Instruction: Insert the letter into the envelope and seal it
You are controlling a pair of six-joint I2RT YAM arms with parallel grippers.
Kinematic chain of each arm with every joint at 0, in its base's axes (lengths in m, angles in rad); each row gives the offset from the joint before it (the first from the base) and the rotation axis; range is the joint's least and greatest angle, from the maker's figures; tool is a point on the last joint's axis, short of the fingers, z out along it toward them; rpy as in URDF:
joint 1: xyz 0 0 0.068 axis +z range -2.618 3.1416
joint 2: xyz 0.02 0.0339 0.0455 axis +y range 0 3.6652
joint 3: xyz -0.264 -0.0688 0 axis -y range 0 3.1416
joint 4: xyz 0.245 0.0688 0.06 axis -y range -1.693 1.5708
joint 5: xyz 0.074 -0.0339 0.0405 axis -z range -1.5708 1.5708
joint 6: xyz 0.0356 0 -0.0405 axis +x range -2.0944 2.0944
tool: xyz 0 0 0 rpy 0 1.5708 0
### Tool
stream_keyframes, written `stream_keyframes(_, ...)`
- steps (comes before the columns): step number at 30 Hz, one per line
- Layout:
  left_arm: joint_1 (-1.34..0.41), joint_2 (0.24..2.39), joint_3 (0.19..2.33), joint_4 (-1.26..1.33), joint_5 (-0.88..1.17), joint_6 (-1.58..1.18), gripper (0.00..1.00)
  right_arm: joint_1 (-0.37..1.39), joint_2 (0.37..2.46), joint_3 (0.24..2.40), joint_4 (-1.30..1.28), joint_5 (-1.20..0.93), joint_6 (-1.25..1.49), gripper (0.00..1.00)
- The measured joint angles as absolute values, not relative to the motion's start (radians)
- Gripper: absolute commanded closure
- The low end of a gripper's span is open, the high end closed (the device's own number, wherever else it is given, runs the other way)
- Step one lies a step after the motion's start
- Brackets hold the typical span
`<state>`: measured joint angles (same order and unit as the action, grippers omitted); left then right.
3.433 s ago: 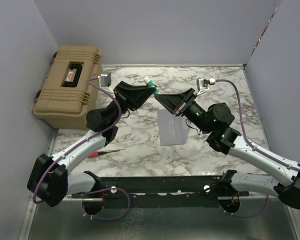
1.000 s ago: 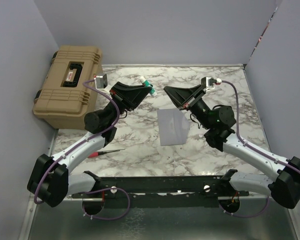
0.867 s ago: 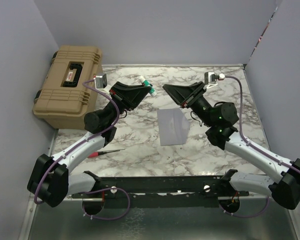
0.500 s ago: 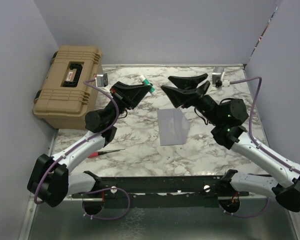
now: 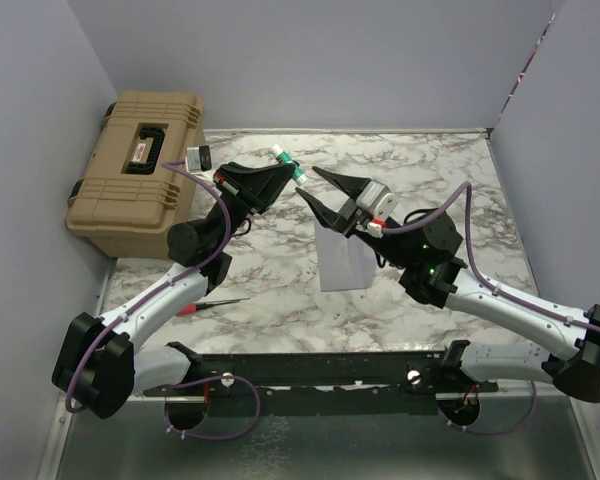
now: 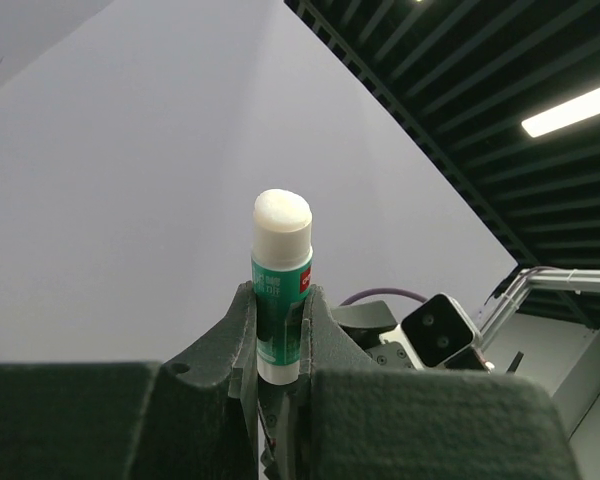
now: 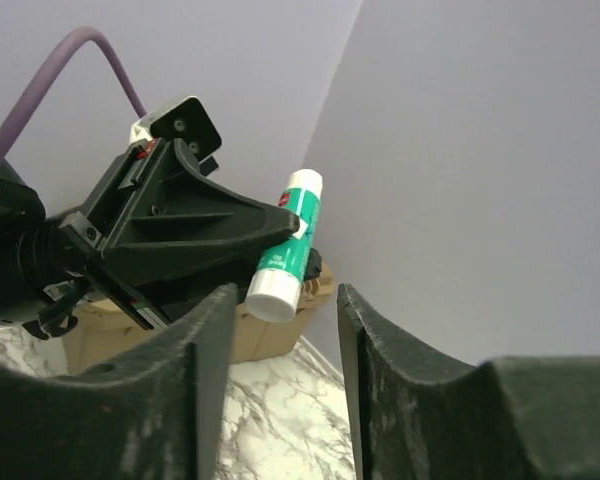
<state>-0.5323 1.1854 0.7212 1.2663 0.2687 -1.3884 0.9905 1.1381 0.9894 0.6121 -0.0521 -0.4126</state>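
Note:
The grey-lilac envelope (image 5: pixel 345 262) lies flat on the marble table, below both grippers. The letter does not show in any view. My left gripper (image 5: pixel 284 171) (image 6: pixel 278 296) is raised above the table and shut on a green-and-white glue stick (image 5: pixel 288 164) (image 6: pixel 281 282). My right gripper (image 5: pixel 307 182) (image 7: pixel 292 298) is open and faces it, its fingers (image 7: pixel 208 335) on either side of the glue stick's (image 7: pixel 287 250) white end. I cannot tell whether they touch it. The right wrist view also shows the left gripper (image 7: pixel 185 230).
A tan hard case (image 5: pixel 140 170) stands at the back left of the marble table (image 5: pixel 450 180). A red-handled tool (image 5: pixel 206 305) lies near the left arm's forearm. Grey walls close in the left, back and right sides.
My right gripper has opened and swung left and round to face the glue stick's end. The left gripper kept hold of the stick and shifted slightly. The envelope has not moved.

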Motion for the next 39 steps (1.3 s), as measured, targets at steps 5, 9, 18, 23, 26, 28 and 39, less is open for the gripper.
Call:
stream_keyframes(5,-0.532,1.183,0.721,1.262,0.258,-1.413,1.00,1.005,1.179,0.982,0.666,-0.036,-0.483,0.66)
stream_keyframes(9,-0.532,1.168,0.721,1.261,0.255,-1.417,1.00,1.012,1.196,0.980,0.690,-0.027,-0.509,0.75)
stream_keyframes(18,-0.532,1.156,0.720,1.264,0.252,-1.433,1.00,1.026,1.197,0.955,0.769,-0.016,-0.461,0.52)
stream_keyframes(23,-0.532,1.156,0.714,1.264,0.253,-1.434,1.00,1.027,1.196,0.955,0.800,-0.016,-0.435,0.51)
stream_keyframes(26,-0.532,1.155,0.710,1.264,0.253,-1.435,1.00,1.027,1.196,0.955,0.807,-0.016,-0.427,0.60)
stream_keyframes(28,-0.532,1.156,0.710,1.264,0.253,-1.436,1.00,1.027,1.196,0.955,0.808,-0.017,-0.420,0.64)
stream_keyframes(39,-0.532,1.156,0.710,1.264,0.253,-1.451,1.00,1.029,1.205,0.956,0.816,0.005,-0.337,0.91)
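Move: The left hand holds the green glue stick upright-slanted, its white base about 2 cm back, 2 cm right and 3 cm below that hand. From the right hand, this base lies just off the half-open fingertips, about 1 cm to the left, 1 cm up and level fore and aft; the glue tip is some 4 cm ahead, 5 cm left and 6 cm up. The envelope lies on the table about 12 cm ahead of the right hand, 10 cm right and 45 cm below. The right hand edges about 1.5 cm left, slightly forward and down, to the white base of the glue stick while its fingers narrow, then backs off about 1 cm and comes up about as much as they reopen to half. It then nearly stays in place, rolled some 10 degrees with its left side rising, and closes the fingertips again to pinch the base, while the left hand keeps its grip on the barrel and shifts about 1 cm up, back and left. ##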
